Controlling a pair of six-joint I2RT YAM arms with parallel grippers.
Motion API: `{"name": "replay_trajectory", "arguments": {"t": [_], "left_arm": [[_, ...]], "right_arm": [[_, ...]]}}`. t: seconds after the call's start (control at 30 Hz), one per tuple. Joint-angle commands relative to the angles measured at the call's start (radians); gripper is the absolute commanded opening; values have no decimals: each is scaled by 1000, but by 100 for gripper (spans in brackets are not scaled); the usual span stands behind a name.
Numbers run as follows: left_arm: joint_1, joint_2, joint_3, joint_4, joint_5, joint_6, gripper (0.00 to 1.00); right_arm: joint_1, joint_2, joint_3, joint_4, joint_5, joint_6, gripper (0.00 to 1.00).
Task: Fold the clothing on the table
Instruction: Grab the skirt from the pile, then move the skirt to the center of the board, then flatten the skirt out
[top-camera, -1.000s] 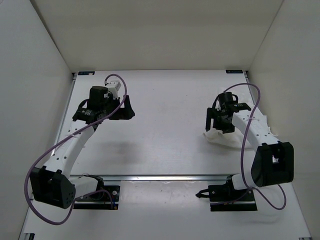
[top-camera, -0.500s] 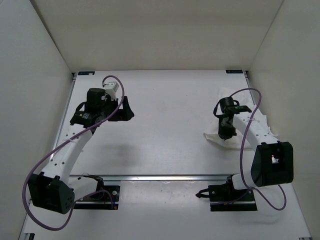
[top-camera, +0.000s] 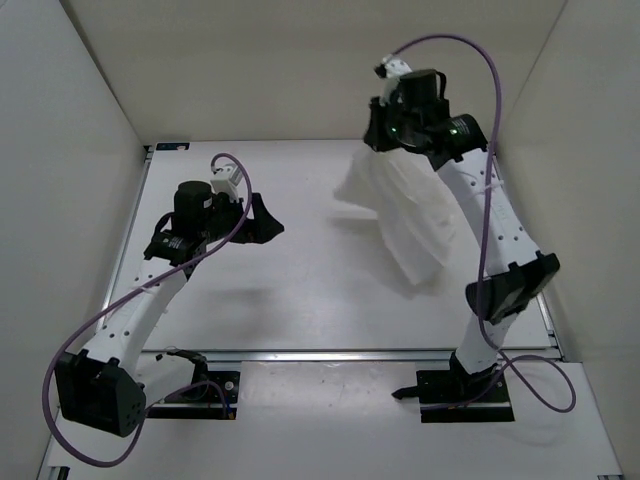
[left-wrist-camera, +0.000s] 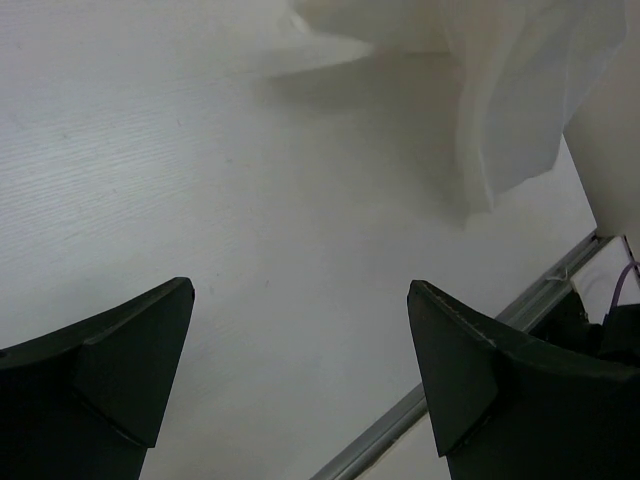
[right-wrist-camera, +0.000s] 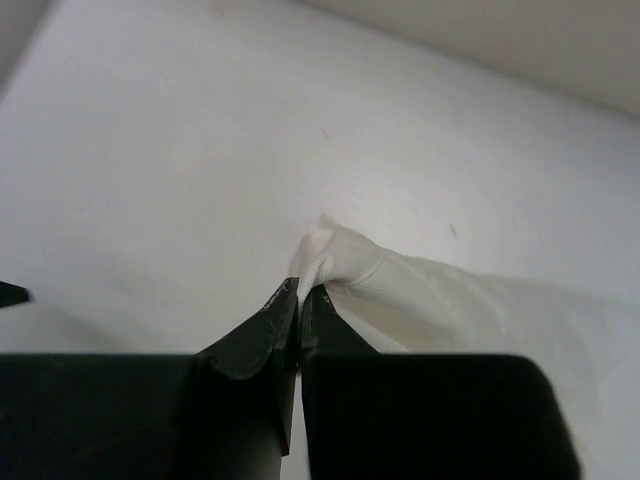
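Observation:
The white clothing (top-camera: 410, 215) hangs in the air over the right half of the table (top-camera: 320, 290), held high by one edge. My right gripper (top-camera: 385, 140) is shut on that edge; in the right wrist view the pinched fabric (right-wrist-camera: 345, 262) bunches just past the fingertips (right-wrist-camera: 300, 290). The garment's loose lower end (left-wrist-camera: 520, 110) dangles at the top right of the left wrist view. My left gripper (top-camera: 262, 225) hovers open over the left half of the table, well left of the clothing, with nothing between its fingers (left-wrist-camera: 455, 350).
White walls (top-camera: 60, 150) close in the table on the left, back and right. An aluminium rail (top-camera: 330, 354) runs along the front edge, with both arm bases in front of it. The right arm (top-camera: 490, 230) stretches up along the right side.
My right gripper closed on the clothing at the right of the table and lifted it high toward the back. The left gripper shifted slightly right and stayed open.

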Motion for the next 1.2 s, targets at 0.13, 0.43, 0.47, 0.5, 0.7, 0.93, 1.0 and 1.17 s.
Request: {"name": "replay_trajectory", "arguments": {"t": [0.13, 0.43, 0.47, 0.5, 0.7, 0.93, 1.0, 1.17], "left_arm": [[47, -96, 44, 2, -109, 11, 99], [39, -191, 30, -6, -233, 23, 99], [41, -185, 35, -11, -232, 25, 99], [39, -187, 36, -20, -227, 17, 99], [30, -179, 26, -21, -178, 13, 99], [-115, -63, 33, -46, -62, 51, 96], [-187, 5, 27, -47, -37, 33, 95], [-249, 60, -108, 142, 6, -154, 95]], "right_arm": [[175, 92, 489, 45, 4, -40, 0], [-72, -454, -720, 335, -108, 132, 0], [-75, -483, -803, 329, -107, 129, 0], [-63, -505, -845, 329, -104, 129, 2], [-67, -534, -1089, 325, -187, 167, 73], [-167, -617, -1060, 358, -170, 153, 99], [-196, -614, -1053, 337, -158, 143, 100], [-240, -632, -1102, 346, -145, 141, 100]]}}
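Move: The skirt already hangs from the shut right fingers, its middle about 9 cm back, 4 cm right and 14 cm below the hand. The bare mid-table patch it is taken to lies some 14 cm back, 10 cm left and 28 cm below. The open left gripper is roughly 12 cm back, 23 cm left and 11 cm lower. From the left hand, the hanging skirt's middle is about 28 cm right, 2 cm ahead, nearly level. The skirt, still pinched, is swung up and left about 10 cm, then flung down some 30 cm while the right hand comes back and right, fingertips tipping down; those fingers open wide, let go, and rise slightly, drifting right. The open left hand lifts up and left, then returns right and down to hover over the landed cloth. ##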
